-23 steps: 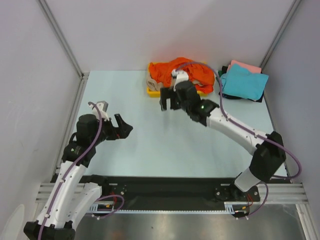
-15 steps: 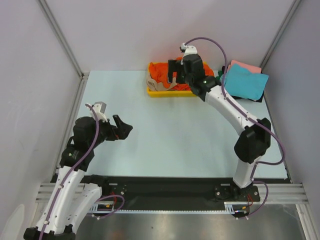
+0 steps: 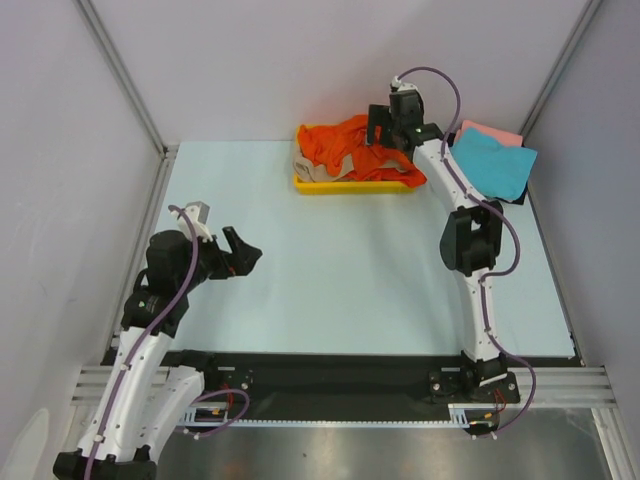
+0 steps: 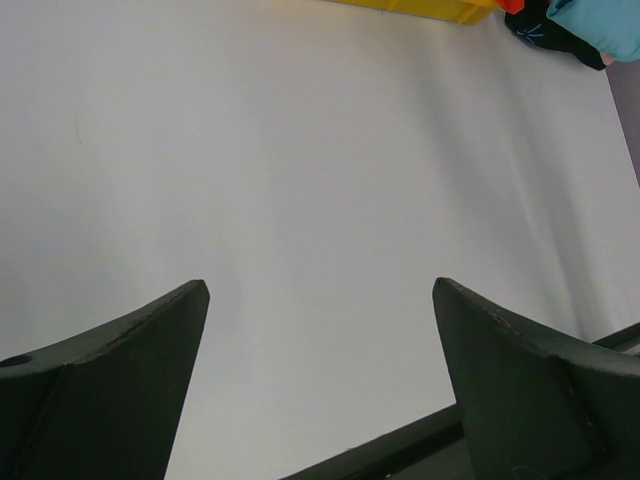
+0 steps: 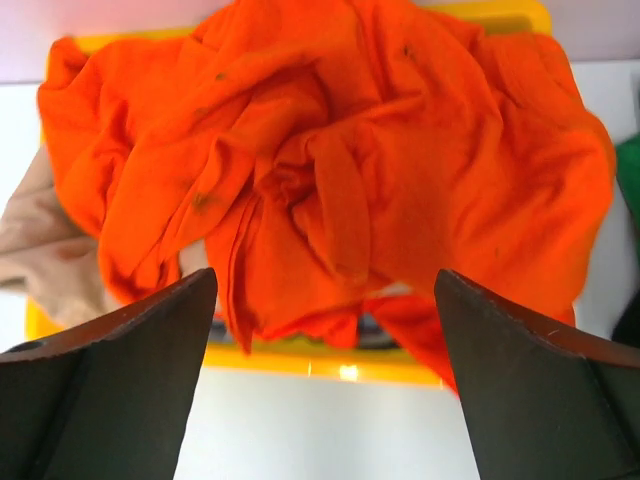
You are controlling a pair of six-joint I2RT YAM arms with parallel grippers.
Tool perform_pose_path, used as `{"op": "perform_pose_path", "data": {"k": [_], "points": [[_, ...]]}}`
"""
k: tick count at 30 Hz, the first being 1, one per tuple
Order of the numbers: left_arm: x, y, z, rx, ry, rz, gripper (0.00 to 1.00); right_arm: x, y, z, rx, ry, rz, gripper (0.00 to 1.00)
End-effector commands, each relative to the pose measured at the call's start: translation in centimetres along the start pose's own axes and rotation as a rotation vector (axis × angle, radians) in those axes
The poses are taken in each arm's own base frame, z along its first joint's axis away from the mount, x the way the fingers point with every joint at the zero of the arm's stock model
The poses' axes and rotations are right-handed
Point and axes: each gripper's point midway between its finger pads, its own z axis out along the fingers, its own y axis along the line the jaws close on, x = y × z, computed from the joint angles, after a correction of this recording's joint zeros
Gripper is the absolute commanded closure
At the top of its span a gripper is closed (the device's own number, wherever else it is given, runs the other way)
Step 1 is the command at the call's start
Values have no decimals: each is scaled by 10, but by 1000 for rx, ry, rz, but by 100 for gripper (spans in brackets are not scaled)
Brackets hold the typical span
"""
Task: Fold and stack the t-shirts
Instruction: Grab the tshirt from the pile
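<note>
A crumpled bright orange t-shirt [image 3: 345,148] [image 5: 330,150] fills the shallow yellow tray [image 3: 350,187] [image 5: 330,368] at the back of the table. A beige t-shirt [image 3: 306,170] [image 5: 40,240] lies under its left side. At the back right, a teal t-shirt [image 3: 488,165] [image 4: 600,15] rests folded on a pink one [image 3: 495,132], with dark green cloth [image 5: 628,170] showing beside the tray. My right gripper [image 3: 385,130] [image 5: 323,272] hangs open above the orange shirt, holding nothing. My left gripper [image 3: 245,252] [image 4: 321,282] is open over bare table at the left, empty.
The pale blue table [image 3: 330,270] is boxed in by grey walls with metal posts [image 3: 120,75] at the back corners. The tray's corner [image 4: 420,8] shows at the top of the left wrist view. A black rail [image 3: 340,375] runs along the near edge.
My right arm has swung from the middle of the table back and down over the tray, still open. The left arm has barely moved.
</note>
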Motion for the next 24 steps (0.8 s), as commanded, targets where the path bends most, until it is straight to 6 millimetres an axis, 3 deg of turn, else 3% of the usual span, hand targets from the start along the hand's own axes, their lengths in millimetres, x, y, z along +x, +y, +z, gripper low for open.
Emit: {"op": "perform_pose_path", "data": {"k": [1,3,4,6,7,11,12,13,14,16,17,18,20,21,23,24], "points": [[-8,-1,1,24,-30,10,0,-10,7,17,-42,-30,-15,4],[-7,-2,2,30,-28,9,0,-15,8,25,-44,-53,-16,7],[-8,-1,2,29,-29,8,0,-6,8,33,-41,-39,-17,11],[-8,0,3,26,-28,5,0,-9,8,37,-44,-55,-13,18],[-8,0,2,29,-28,6,0,-5,7,40,-41,-51,-14,31],[-9,3,3,27,-31,-2,0,-8,7,40,-39,-64,-7,64],[-10,4,3,22,-33,-6,0,-9,5,39,-33,-67,-9,75],[-10,4,2,22,-35,-6,0,-10,6,39,-30,-70,-14,92],[-11,4,2,22,-39,-7,0,-17,8,34,-28,-88,-17,100],[-11,6,2,13,-41,-9,0,-34,16,20,-43,-125,-33,100],[-11,6,1,14,-44,-9,0,-46,30,9,-66,-158,-66,100],[-11,6,2,13,-44,-9,0,-71,41,-14,-89,-216,-82,100],[-11,8,1,1,-47,-10,0,-95,75,-50,-141,-283,-139,100],[-11,9,2,-1,-47,-11,0,-143,97,-102,-191,-410,-137,100],[-11,9,2,-3,-44,-12,0,-185,123,-170,-245,-555,-159,100],[-10,10,3,-4,-40,-13,0,-205,149,-235,-295,-658,-203,100]]}}
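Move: The orange t-shirt lies crumpled on the pile just in front of and under the open right hand, its middle about 3 cm ahead, 2 cm left and 7 cm down. The yellow box under it is centred some 10 cm below, 1 cm ahead and 3 cm left; the blue folded shirt is about 27 cm right and 3 cm back. From the left hand, the orange t-shirt is roughly 38 cm ahead, 22 cm right and 10 cm lower. Right hand dips about 5 cm, easing forward, pinches the orange t-shirt, then lifts some 9 cm while swinging left. ##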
